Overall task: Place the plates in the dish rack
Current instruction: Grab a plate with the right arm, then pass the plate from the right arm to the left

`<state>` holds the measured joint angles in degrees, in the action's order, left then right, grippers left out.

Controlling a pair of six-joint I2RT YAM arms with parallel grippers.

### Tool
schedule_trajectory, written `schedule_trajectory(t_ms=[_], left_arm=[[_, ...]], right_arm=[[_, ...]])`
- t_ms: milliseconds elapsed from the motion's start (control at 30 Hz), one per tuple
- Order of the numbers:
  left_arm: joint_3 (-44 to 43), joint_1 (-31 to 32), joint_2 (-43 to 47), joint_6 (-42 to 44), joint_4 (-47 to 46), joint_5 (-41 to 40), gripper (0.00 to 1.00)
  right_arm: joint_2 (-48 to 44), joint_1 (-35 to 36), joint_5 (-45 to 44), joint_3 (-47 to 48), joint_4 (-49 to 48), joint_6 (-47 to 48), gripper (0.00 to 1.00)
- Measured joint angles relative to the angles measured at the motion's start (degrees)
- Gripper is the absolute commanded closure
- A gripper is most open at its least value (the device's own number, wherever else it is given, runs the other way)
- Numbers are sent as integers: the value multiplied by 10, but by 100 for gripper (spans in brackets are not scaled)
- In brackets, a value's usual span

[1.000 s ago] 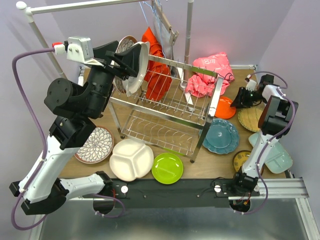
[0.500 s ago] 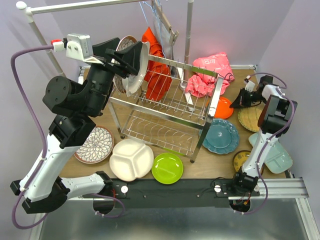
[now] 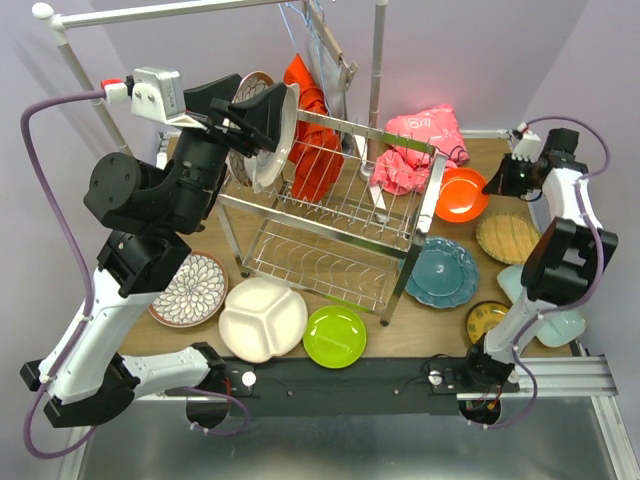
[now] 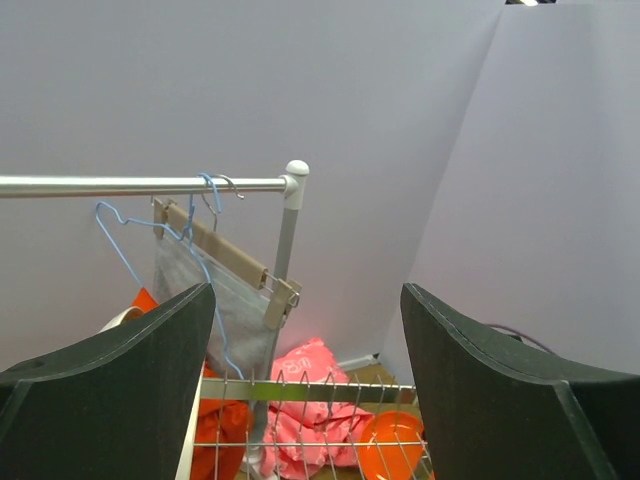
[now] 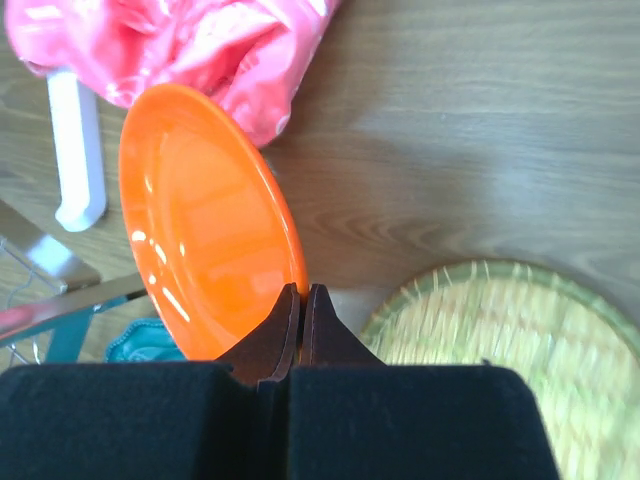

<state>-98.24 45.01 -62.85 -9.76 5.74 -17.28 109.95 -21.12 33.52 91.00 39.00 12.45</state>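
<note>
The orange plate (image 3: pixel 462 193) (image 5: pixel 200 220) hangs tilted above the table, right of the dish rack (image 3: pixel 330 210). My right gripper (image 3: pixel 499 184) (image 5: pixel 302 292) is shut on its rim. My left gripper (image 3: pixel 255 112) (image 4: pixel 308 292) is open high over the rack's left end, nothing between its fingers. A white plate (image 3: pixel 272 140) stands in the upper tier beside it. On the table lie a white divided plate (image 3: pixel 262 318), a lime green plate (image 3: pixel 334 336), a floral plate (image 3: pixel 190 290), a teal plate (image 3: pixel 441 271), a woven yellow plate (image 3: pixel 505 237) (image 5: pixel 500 340) and a pale aqua plate (image 3: pixel 555 320).
A white-poled clothes rail (image 3: pixel 378 60) (image 4: pixel 285 250) stands behind the rack, with a hanger and a red cloth (image 3: pixel 305 100) on it. A pink cloth (image 3: pixel 420 140) (image 5: pixel 190 40) lies at the back right. A yellow patterned plate (image 3: pixel 485 318) sits near the right arm's base.
My right gripper shut on the orange plate's rim and raised it off the table, shifting back and to the right. The left arm has barely moved.
</note>
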Motion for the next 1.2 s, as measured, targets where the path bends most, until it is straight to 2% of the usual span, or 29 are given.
schedule_trajectory(t_ms=[267,433,800,1200], left_arm=[[-23,0,-12,0,-3,30,15],[-59,-1,-38,1,-4,69,15],[-144,-2,-119,3,8,202,15],[-211,-3,-195,-17,22,314,16]], right_arm=[[-180,0,-69,-118,-62,-17,99],[-255,0,-128,-128,-87,-30,99],[-385,-7,-213,-115,-128,-87,100],[-438,-7,-242,-2,-178,-225,99]])
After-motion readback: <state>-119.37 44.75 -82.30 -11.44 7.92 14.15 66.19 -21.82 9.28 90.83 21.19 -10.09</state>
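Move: The right hand already holds the orange plate off the table, its middle 6 cm to the left. The dish rack's top tier is roughly 34 cm left, 8 cm back and 17 cm above. The straw plate lies about 9 cm right, 4 cm back, the pink bag 13 cm left and 13 cm ahead, both some 10 cm below. From the left hand the orange plate is about 40 cm right, 18 cm ahead, 50 cm below. Right hand lifts the still-pinched orange plate about 36 cm and back, tipping upward; open left hand swings right. ##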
